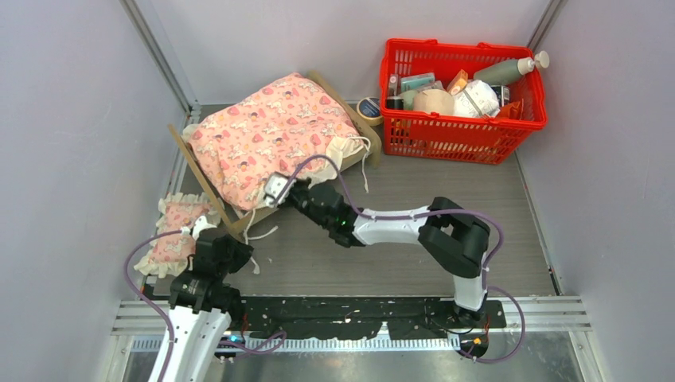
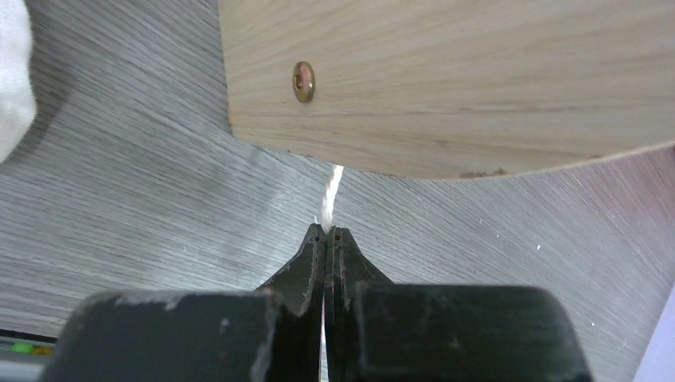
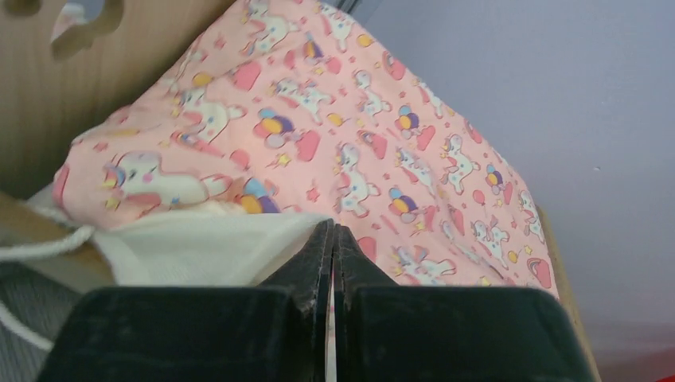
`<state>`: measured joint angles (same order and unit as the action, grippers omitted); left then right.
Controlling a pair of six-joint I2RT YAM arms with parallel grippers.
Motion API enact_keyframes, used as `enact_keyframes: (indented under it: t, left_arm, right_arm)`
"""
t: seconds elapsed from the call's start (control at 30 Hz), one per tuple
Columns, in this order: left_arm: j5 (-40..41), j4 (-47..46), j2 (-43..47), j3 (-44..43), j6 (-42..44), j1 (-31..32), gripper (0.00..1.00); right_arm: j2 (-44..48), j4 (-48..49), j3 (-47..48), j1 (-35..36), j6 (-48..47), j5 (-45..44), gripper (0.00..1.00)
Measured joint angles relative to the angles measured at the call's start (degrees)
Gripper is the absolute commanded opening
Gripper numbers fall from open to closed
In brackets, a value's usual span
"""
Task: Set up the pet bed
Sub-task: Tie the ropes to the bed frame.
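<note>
The pet bed, a light plywood frame, lies at the back left with a pink patterned blanket spread over it. My right gripper is at the blanket's near edge, shut on the blanket where its cream frill meets the pink cloth. The headboard with its paw-print cutout rises to the left of it. My left gripper is held low over the table by the bed's near corner. It is shut on a thin white cord that runs under the plywood.
A small pink frilled pillow lies on the table left of my left arm. A red basket full of bottles and packets stands at the back right, with a tape roll beside it. Loose white cords trail off the bed's right side.
</note>
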<state>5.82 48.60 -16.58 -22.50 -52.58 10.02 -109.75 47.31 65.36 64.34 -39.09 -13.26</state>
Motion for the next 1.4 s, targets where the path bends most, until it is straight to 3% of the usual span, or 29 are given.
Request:
enact_keyframes:
  t: [0.27,0.4,0.47,0.57,0.7,0.83,1.13,1.4]
  left_arm:
    - [1.68,0.02,-0.7,0.13,-1.09,0.0,0.0]
    - [1.64,-0.46,-0.5,1.16,-1.33,0.0,0.0]
    - [1.64,-0.44,-0.5,1.38,-1.31,0.0,0.0]
    - [1.66,-0.59,-0.55,1.38,-1.27,0.0,0.0]
    - [1.7,-0.68,-0.63,1.29,-1.25,0.0,0.0]
    - [2.12,-0.76,-1.44,0.59,-1.03,0.0,0.0]
    - [3.3,-1.66,-3.26,-1.22,-0.37,0.0,0.0]
    - [3.65,-2.84,-3.91,-3.13,0.5,0.0,0.0]
  right_arm:
    - [-0.57,-10.82,12.96,-5.99,18.14,7.48,0.1]
    - [-4.42,-18.03,19.02,-6.71,24.96,9.73,0.24]
    - [-4.17,-18.78,16.2,-6.71,28.96,11.28,0.32]
    - [-0.42,-15.13,3.89,-6.56,33.97,13.79,0.41]
    - [6.01,-5.57,-10.67,-5.51,37.81,14.88,0.47]
    - [8.74,1.42,-18.53,-1.97,38.91,14.84,0.51]
    - [4.48,7.45,-21.99,4.68,38.84,13.62,0.5]
    - [-9.77,9.62,-14.75,5.68,36.63,16.15,0.53]
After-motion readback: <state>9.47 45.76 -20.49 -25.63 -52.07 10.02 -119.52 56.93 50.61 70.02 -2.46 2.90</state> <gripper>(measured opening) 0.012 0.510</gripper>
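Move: The right hand, up over the near edge of the bed, already pinches the cream cloth flap. The quilt's middle lies about 13 cm ahead and 8 below. The frayed rope tail lies some 15 cm back, 7 to the left and 18 below, and the bed's near corner 6 back, 10 left and 12 below. From the left hand, which already grips the rope, that tail is about 2 cm back, 2 right and 5 below. Forward and up first, about 5 cm each, the right hand carries the pinched cloth flap towards the quilt. It then opens to about half, lets go, and sweeps back and down some 20 cm to low over the floor near the rope tail, its fingers tipping well down. The left hand keeps the rope pinched by the bed corner, dips slightly, then draws up about 3 cm and a little forward. ##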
